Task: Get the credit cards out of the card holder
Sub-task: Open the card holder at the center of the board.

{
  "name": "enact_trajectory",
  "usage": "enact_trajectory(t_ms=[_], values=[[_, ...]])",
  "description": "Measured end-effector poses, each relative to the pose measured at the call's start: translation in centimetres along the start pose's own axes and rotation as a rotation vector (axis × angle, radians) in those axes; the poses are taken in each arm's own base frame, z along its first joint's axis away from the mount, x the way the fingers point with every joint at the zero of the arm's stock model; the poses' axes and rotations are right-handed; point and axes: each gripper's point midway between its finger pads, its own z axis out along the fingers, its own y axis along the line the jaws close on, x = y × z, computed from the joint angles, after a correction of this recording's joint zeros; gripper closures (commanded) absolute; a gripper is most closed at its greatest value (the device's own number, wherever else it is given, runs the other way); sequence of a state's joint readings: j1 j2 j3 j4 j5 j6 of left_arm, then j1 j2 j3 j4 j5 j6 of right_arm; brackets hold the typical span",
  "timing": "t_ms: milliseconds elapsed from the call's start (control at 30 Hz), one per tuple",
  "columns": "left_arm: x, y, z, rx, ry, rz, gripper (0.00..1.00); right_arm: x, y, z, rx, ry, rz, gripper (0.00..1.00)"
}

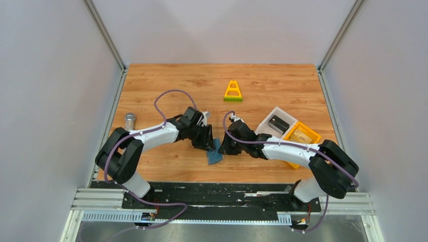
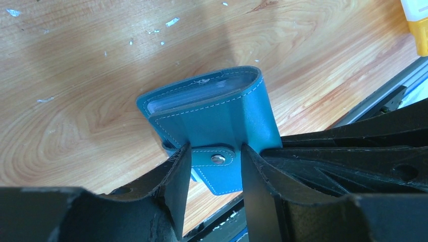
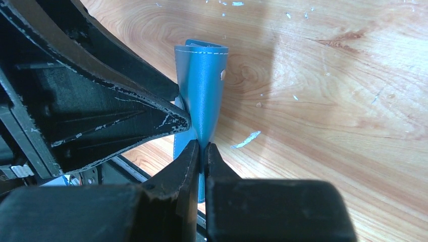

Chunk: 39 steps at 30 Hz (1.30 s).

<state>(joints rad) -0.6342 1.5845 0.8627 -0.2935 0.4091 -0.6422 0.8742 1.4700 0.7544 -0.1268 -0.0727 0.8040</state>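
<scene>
The card holder [image 1: 215,156], a slate-blue wallet, is held up off the table between both grippers. My right gripper [image 3: 203,146] is shut on the thin edge of one panel of the card holder [image 3: 202,85]. My left gripper [image 2: 214,148] stands open, its fingers on either side of the snap tab [image 2: 218,159], which is not pinched. The card holder [image 2: 217,116] bulges open at its far end, where pale layered edges [image 2: 199,93] show inside; I cannot tell if they are credit cards. A dark grey-black block [image 1: 278,122] lies in the white bin.
The white bin [image 1: 262,126] and a yellow bin [image 1: 313,135] stand side by side right of the grippers. A yellow triangular piece [image 1: 233,91] lies farther back. A small silver cylinder [image 1: 129,120] stands at the left edge. The metal rail runs along the near side.
</scene>
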Motion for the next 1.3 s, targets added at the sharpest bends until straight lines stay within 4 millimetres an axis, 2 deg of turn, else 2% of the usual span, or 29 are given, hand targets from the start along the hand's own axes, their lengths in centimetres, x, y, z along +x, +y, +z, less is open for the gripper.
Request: enact_trajectory(t_ms=[200, 500, 767, 900, 1167, 1300], values=[[0.0, 0.1, 0.0, -0.008, -0.001, 0.000, 0.61, 0.0, -0.1, 0.0, 0.007, -0.005, 0.002, 1.00], [0.2, -0.1, 0.0, 0.000, 0.006, 0.007, 0.84, 0.0, -0.2, 0.0, 0.010, -0.009, 0.001, 1.00], [0.2, -0.2, -0.2, -0.009, 0.015, 0.021, 1.00, 0.1, -0.3, -0.3, 0.014, -0.019, 0.000, 1.00], [0.9, 0.7, -0.3, -0.051, 0.038, 0.019, 1.00, 0.0, -0.5, -0.4, 0.020, -0.026, 0.000, 1.00], [1.3, 1.2, -0.5, -0.074, 0.052, 0.021, 1.00, -0.1, -0.5, -0.4, 0.023, -0.032, 0.001, 1.00], [1.3, 1.2, -0.9, -0.081, 0.044, 0.025, 1.00, -0.3, -0.9, -0.5, 0.042, -0.044, 0.003, 0.89]])
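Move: The snap tab of the card holder's strap lies between the left hand's open fingertips, about 1 cm to the right and 1 cm below the hand point. The holder's middle is some 2 cm right and 1 cm ahead. The right hand already pinches the holder's right edge, with the tab some 4 cm to its left and 1 cm ahead. From the left hand, the white tray lies roughly 28 cm right and 10 cm ahead, the yellow triangle about 10 cm right and 25 cm ahead, both on the table some 4 cm below. The left hand stays almost in place while its half-open fingers close fully on the strap's snap tab, then pulls the pinched tab leftward about 1.5 cm and about 1 cm back, away from the holder's face, rolling some 5 degrees so that its left side lifts. The right hand keeps its shut pinch on the holder's right edge as a counter-hold, easing about 1 cm to the right as the strap is drawn away. ##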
